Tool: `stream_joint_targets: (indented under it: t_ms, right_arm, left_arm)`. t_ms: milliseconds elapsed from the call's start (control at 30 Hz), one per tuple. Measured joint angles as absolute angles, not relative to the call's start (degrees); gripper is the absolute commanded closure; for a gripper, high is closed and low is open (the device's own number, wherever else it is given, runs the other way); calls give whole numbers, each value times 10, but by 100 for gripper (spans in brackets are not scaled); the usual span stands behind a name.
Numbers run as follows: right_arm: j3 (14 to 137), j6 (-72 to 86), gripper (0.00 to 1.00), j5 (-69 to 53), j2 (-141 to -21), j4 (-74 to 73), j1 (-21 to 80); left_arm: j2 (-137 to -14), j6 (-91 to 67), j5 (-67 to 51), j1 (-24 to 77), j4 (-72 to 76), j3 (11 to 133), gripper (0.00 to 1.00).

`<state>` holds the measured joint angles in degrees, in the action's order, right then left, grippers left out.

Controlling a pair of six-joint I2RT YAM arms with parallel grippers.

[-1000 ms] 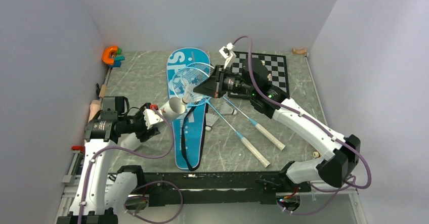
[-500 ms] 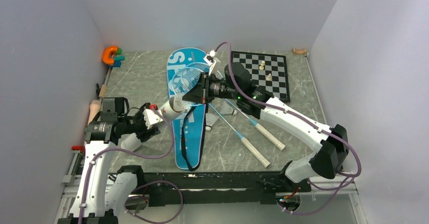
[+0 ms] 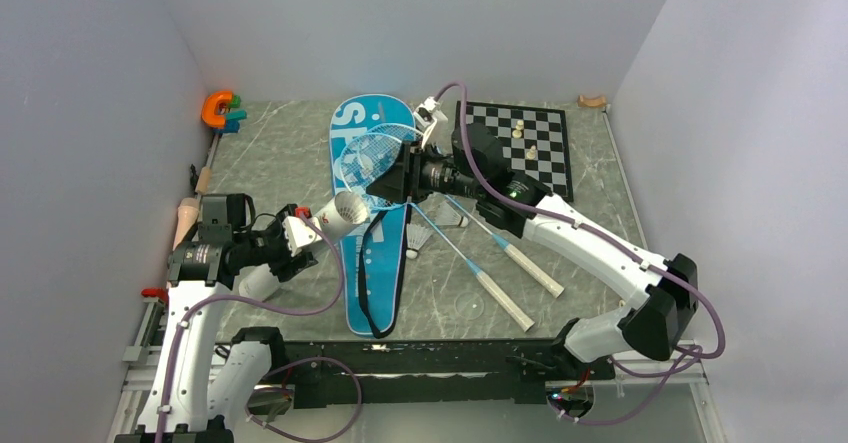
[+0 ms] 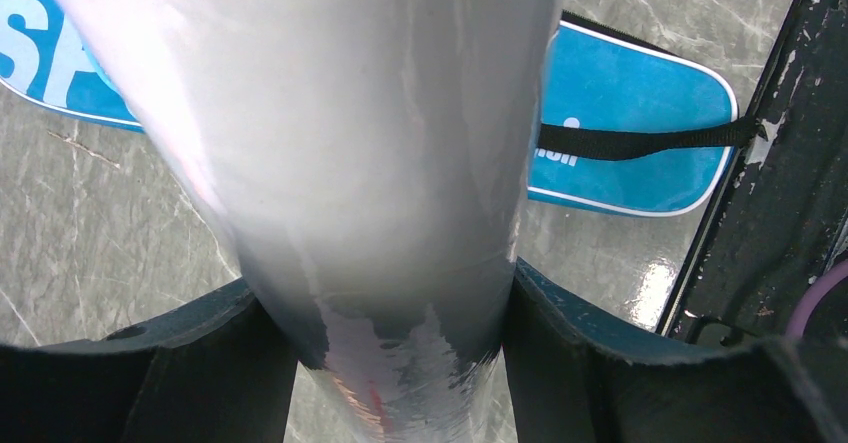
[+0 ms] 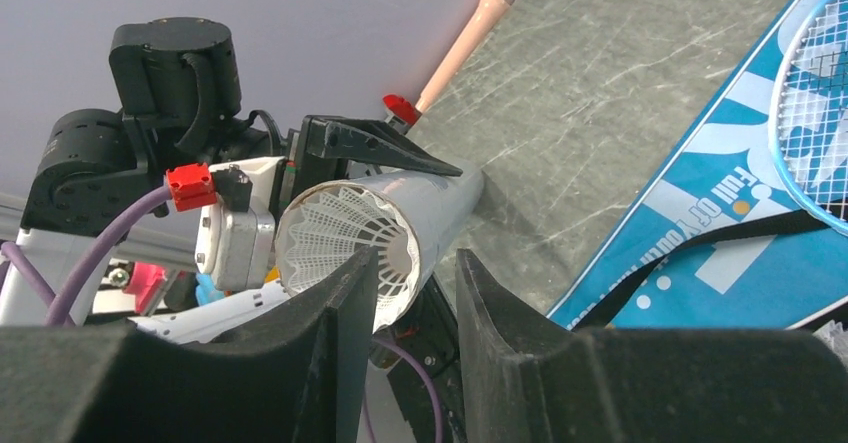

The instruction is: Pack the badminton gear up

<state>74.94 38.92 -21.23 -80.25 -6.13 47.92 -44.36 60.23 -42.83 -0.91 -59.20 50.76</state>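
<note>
My left gripper is shut on a white shuttlecock tube, held tilted over the long blue bag. A white shuttlecock sits in the tube's open mouth. Just right of that mouth my right gripper stands open, with nothing between its fingers. Two rackets lie across the bag's top: their heads rest on it, and their handles point to the near right. Another shuttlecock lies beside the bag.
A chessboard with pale pieces lies at the back right. An orange clamp-like toy sits at the back left, with a wooden peg along the left wall. A clear round lid lies near the front rail.
My right gripper carried a shuttlecock left to the tube's mouth, opened and left it there, then drew back slightly. The left arm held the tube still.
</note>
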Motion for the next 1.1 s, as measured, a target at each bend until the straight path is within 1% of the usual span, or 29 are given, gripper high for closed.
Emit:
stream_joint_targets:
  t_ms: [200,267,367,433,533,667,733,867,933,1100]
  right_arm:
    - [748,377,61,-201,-798,-76,481]
    - [748,373,56,-197,-799,-79,484]
    - [752,361,46,-184,-807,-94,497]
    - [759,352,42,-176,-820,-109,510]
    - [761,345,37,-169,-833,-120,522]
    - [765,340,33,-165,-838,-127,523]
    - [776,338,29,-165,-845,-135,522]
    - [781,335,6,-167,-848,-142,515]
    - [770,338,3,-171,-835,-139,496]
    - [704,340,0,-146,-759,-148,424]
  left_arm:
    - [-443,599,-429,-9,-592,508,54]
    - [-443,596,-429,-9,-591,508,54]
    - [-444,590,-429,-9,-590,508,54]
    - [-444,588,-432,-9,-590,508,54]
    - [-444,586,-435,-9,-589,508,54]
    - [-444,578,-437,-8,-590,508,54]
    - [-444,575,-437,-8,-590,508,54]
    - [-443,572,-437,-8,-585,504,54]
    - [-439,573,-437,-8,-575,493,54]
    - [-434,562,-425,-8,-558,461,54]
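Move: The right hand is empty. The nearer loose shuttlecock, just off the bag's right edge, lies about 8 cm ahead, 7 cm to its right and 29 cm below; the other shuttlecock is roughly 15 cm ahead, 15 cm right and as low. The mouth of the tilted tube is some 6 cm to its left, 2 cm back and 5 cm lower. From the left hand, the nearer shuttlecock lies about 12 cm ahead, 23 cm right and 16 cm below. Sink the right gripper about 4 cm beside the tube mouth, easing a little left and back as the part-open fingers spread and the fingertips tip down some 10 degrees. Then pull it away from the mouth, quickly right by about 7 cm and forward, turning clockwise with the fingers nearly fully open. Keep the left grip on the tube, lowering it slightly at the end. ##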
